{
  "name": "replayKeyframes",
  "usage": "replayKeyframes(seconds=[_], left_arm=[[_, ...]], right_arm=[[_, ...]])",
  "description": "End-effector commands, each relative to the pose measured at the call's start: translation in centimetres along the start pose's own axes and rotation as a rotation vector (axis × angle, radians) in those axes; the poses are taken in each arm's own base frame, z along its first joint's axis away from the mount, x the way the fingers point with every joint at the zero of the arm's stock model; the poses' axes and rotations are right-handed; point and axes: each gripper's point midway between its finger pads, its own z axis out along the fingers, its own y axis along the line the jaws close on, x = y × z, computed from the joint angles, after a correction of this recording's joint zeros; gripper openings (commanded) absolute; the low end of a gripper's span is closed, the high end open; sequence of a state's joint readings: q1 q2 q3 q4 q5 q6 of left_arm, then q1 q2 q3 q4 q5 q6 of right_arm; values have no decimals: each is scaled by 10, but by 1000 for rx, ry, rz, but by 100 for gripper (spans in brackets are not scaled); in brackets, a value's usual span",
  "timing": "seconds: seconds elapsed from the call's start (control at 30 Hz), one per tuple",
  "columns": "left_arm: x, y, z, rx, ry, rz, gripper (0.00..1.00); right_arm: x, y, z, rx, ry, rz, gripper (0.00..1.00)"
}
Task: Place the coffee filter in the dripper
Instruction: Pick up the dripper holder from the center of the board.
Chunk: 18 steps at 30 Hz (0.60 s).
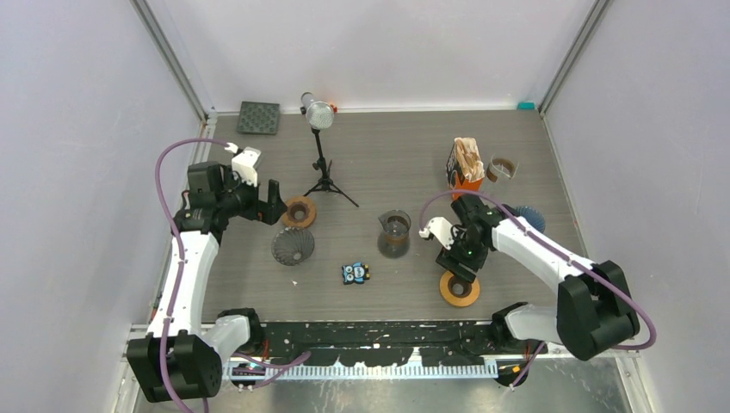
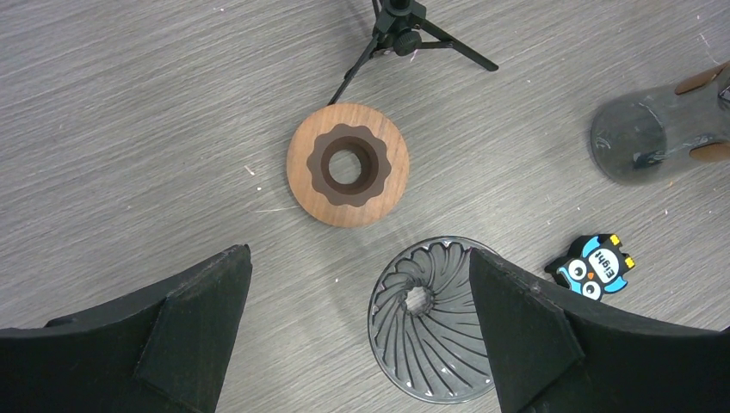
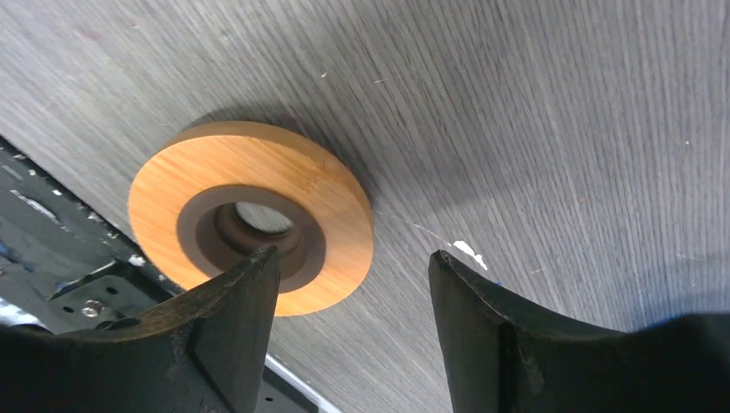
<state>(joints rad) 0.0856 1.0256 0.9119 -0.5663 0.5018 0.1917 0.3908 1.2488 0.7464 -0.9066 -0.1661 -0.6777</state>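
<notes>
A clear ribbed glass dripper lies on the table left of centre and also shows in the left wrist view. Paper coffee filters stand in an orange holder at the back right. My left gripper is open and empty above the table, with the dripper partly under its right finger. My right gripper is open and empty just over a light wooden ring, which lies under its left finger.
A dark wooden ring lies beside the left gripper. A glass carafe, an owl figure, a microphone tripod, a brown cup, a blue ribbed cone and a black square stand around.
</notes>
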Motion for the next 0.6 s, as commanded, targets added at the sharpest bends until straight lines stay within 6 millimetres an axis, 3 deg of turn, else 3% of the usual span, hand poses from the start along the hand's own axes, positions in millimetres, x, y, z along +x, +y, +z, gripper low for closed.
replayKeyframes(seconds=[0.0,0.43,0.57], left_arm=[[-9,-2,-4,5,-42,16,100],[-9,-2,-5,2,-48,18,100],[-9,-2,-5,1,-52,20,100]], right_arm=[[-6,-16,12,50,-6,-59,69],[0,-5,22,-5,-4,-56,47],[-1,-2,17,-10,-11,-52,47]])
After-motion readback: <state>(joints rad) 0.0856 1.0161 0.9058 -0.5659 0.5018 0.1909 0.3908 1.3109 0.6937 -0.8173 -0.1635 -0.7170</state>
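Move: The dripper holder's middle lies roughly 3 cm back, 2 cm left and 3 cm below the right hand. From that hand, the glass carafe stands about 7 cm ahead and 18 cm left, its middle 1 cm higher; the blue dripper is some 13 cm ahead and 15 cm right, 1 cm lower. From the left hand, the holder lies roughly 15 cm back, 41 cm right and 18 cm below. The right hand sinks about 2 cm, then partly closes its fingers around the holder's forward-right rim, pinching it. ##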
